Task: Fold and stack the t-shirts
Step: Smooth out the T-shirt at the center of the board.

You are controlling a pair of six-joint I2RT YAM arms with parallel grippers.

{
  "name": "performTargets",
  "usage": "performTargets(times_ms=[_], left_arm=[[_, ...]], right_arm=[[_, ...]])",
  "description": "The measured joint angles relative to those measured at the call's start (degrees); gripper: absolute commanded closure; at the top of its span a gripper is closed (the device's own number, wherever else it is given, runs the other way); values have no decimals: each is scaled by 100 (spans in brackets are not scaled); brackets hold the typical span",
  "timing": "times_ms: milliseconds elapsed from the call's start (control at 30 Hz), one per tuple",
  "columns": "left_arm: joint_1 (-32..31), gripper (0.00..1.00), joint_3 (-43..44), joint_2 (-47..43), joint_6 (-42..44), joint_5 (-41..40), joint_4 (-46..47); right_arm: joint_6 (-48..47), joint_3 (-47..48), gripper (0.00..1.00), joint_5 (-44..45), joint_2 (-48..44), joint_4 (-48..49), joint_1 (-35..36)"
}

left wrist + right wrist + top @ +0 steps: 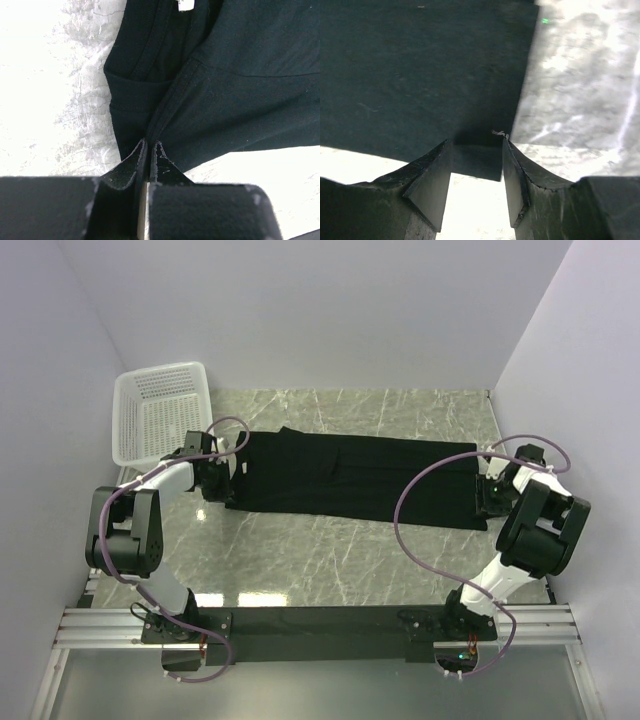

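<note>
One black t-shirt point(350, 475) lies across the marble table as a long folded strip running left to right. My left gripper point(228, 472) is at its left end. In the left wrist view the fingers point(150, 145) are pressed together on a fold of the t-shirt point(240, 90), near the neck seam and a white label point(186, 4). My right gripper point(483, 490) is at the strip's right end. In the right wrist view it stands open point(476, 142), and the corner of the t-shirt point(420, 75) lies flat between the two fingers, touching neither. No print shows.
A white mesh basket point(160, 410) stands at the back left, just behind the left arm. Pale walls close in the table point(300, 560) on three sides. A black rail with the arm bases runs along the near edge point(320, 625).
</note>
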Motion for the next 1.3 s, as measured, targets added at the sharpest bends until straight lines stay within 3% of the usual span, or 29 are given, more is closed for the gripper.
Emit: performTargets(times_ms=[333, 433, 567, 667, 1300], left_arm=[[11, 99, 0, 0, 17, 2, -17], [11, 99, 15, 0, 20, 4, -24], [15, 99, 24, 0, 17, 2, -35], [31, 99, 24, -9, 15, 0, -35], [345, 99, -284, -1154, -330, -26, 11]], right_arm=[[105, 0, 51, 232, 28, 173, -144], [136, -22, 64, 223, 83, 240, -144], [140, -96, 90, 155, 76, 284, -144], [146, -166, 100, 116, -13, 308, -151], [-374, -813, 100, -63, -1019, 315, -505]])
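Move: The T-shirt's right edge, just short of its near corner, lies about 1 cm to the right of the right hand's open fingers and 1 cm below, level with them fore and aft. That near corner is some 3 cm back and 1 cm to the right, the far right corner about 17 cm ahead and 1 cm left. The left hand already holds the shirt's left edge near its near end; the shirt's middle lies about 34 cm right and 5 cm ahead of that hand, the basket about 16 cm left and 22 cm ahead. The T-shirt's right edge is pinched near its near corner: the right hand edges about 1.5 cm right, dips slightly and shuts its fingers, then draws the cloth back some 3 cm while rising 2 cm or so, sinking a little at the end. The left hand keeps its grip, waits for that pinch, then lifts its edge about 5 cm and 2 cm left, fingertips tilting outward. ##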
